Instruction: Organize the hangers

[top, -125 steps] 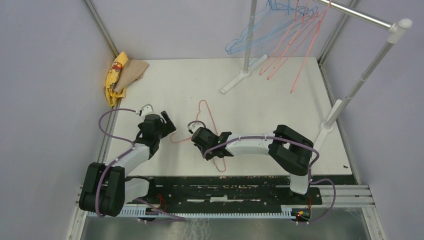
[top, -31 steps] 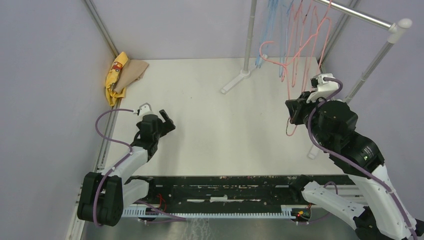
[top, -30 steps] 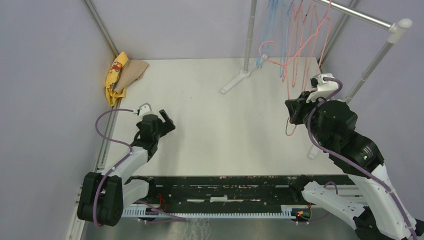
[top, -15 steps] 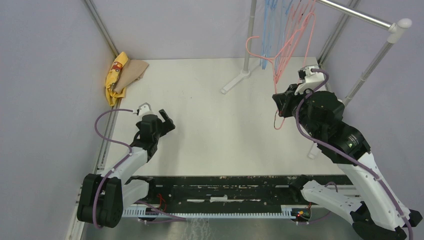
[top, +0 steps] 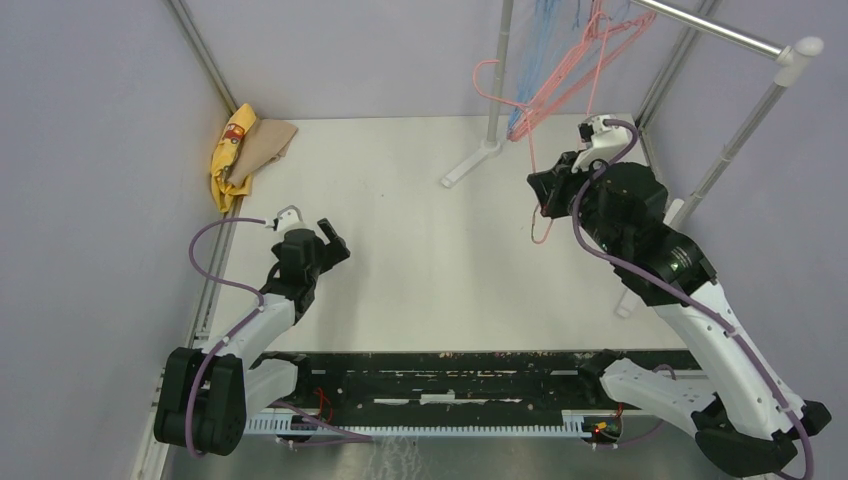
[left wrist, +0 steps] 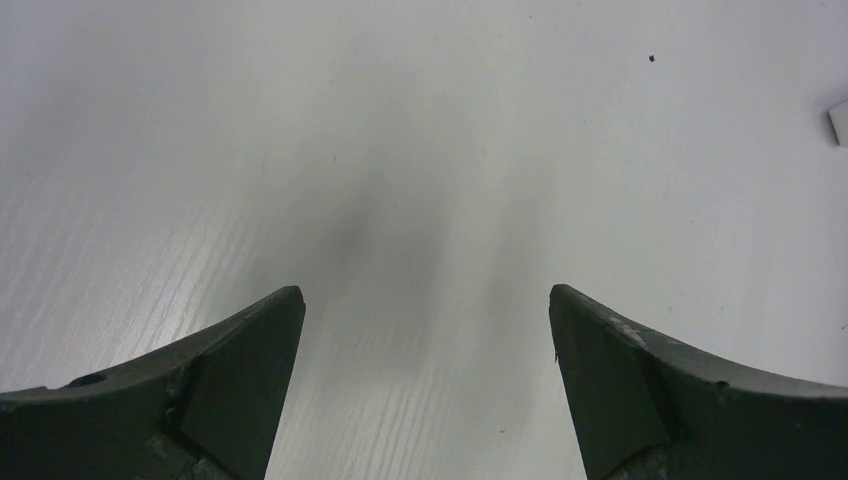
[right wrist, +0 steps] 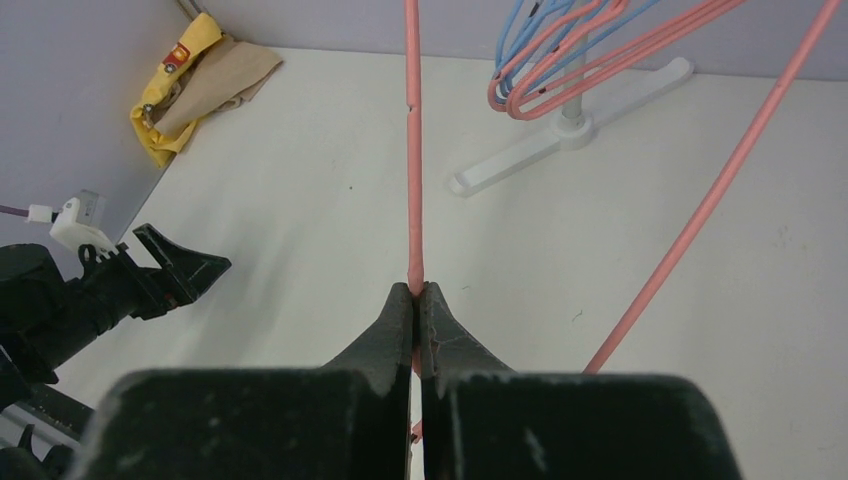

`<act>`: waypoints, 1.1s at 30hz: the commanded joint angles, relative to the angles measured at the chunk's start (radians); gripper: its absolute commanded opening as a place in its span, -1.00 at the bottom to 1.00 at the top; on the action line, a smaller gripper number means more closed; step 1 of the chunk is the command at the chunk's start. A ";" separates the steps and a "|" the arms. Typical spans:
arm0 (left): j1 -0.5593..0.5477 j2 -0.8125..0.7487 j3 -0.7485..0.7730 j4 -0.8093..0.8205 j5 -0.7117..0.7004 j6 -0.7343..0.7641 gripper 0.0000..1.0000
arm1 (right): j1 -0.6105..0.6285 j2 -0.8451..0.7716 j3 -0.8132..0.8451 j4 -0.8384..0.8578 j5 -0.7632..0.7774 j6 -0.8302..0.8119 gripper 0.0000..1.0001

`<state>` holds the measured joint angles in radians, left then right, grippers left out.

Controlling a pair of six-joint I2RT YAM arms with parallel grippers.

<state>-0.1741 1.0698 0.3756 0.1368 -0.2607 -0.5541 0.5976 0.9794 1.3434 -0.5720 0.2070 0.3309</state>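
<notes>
My right gripper [top: 545, 195] is raised near the rack and shut on the wire of a pink-red hanger [top: 476, 78], whose hook points left of the rack pole. In the right wrist view the jaws [right wrist: 415, 292] pinch that pink wire [right wrist: 411, 150], and its other side [right wrist: 720, 190] slants off to the right. Several light blue hangers [top: 545, 20] and pink-red hangers [top: 610, 25] hang on the rack bar; they also show in the right wrist view [right wrist: 540, 60]. My left gripper [top: 335, 245] is open and empty, low over the table [left wrist: 425, 300].
The white-and-silver rack has a left pole [top: 497, 70], a top bar [top: 720, 30], a right pole [top: 740, 140] and a foot [top: 470, 165] on the table. A yellow and tan cloth [top: 240, 150] lies at the back left corner. Grey walls enclose the table.
My right arm lifted the pink hanger off the table up to the rack, then swung it leftward over the last second. The left arm has stayed still and open.
</notes>
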 commanded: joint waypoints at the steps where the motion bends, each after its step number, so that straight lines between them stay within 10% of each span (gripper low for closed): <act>1: 0.003 -0.004 0.003 0.036 -0.017 0.004 0.98 | -0.005 -0.087 -0.023 0.091 -0.007 0.036 -0.99; 11: 0.004 0.010 0.002 0.046 -0.008 0.001 0.98 | -0.008 -0.161 -0.077 0.050 0.107 0.031 -0.99; 33: 0.005 0.042 0.011 0.050 -0.020 0.011 0.98 | -0.397 -0.011 -0.110 0.364 -0.349 0.259 -0.99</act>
<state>-0.1741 1.1084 0.3744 0.1371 -0.2604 -0.5541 0.2825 0.9524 1.2407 -0.3660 -0.0219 0.5148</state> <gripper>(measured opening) 0.990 0.015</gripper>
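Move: The right hand holds the last pink hanger; the rail's free stretch lies about 22 cm ahead of this hand, 13 cm to its right and 20 cm above. The hung pink hangers are some 18 cm straight ahead and 10 cm up, with the blue hangers roughly 23 cm ahead, 4 cm left and 10 cm up. From the idle left hand, that stretch is around 18 cm ahead, 60 cm right and 50 cm up. The right hand, still gripping the hanger, draws back-right, then reaches about 7 cm forward towards the rail. ##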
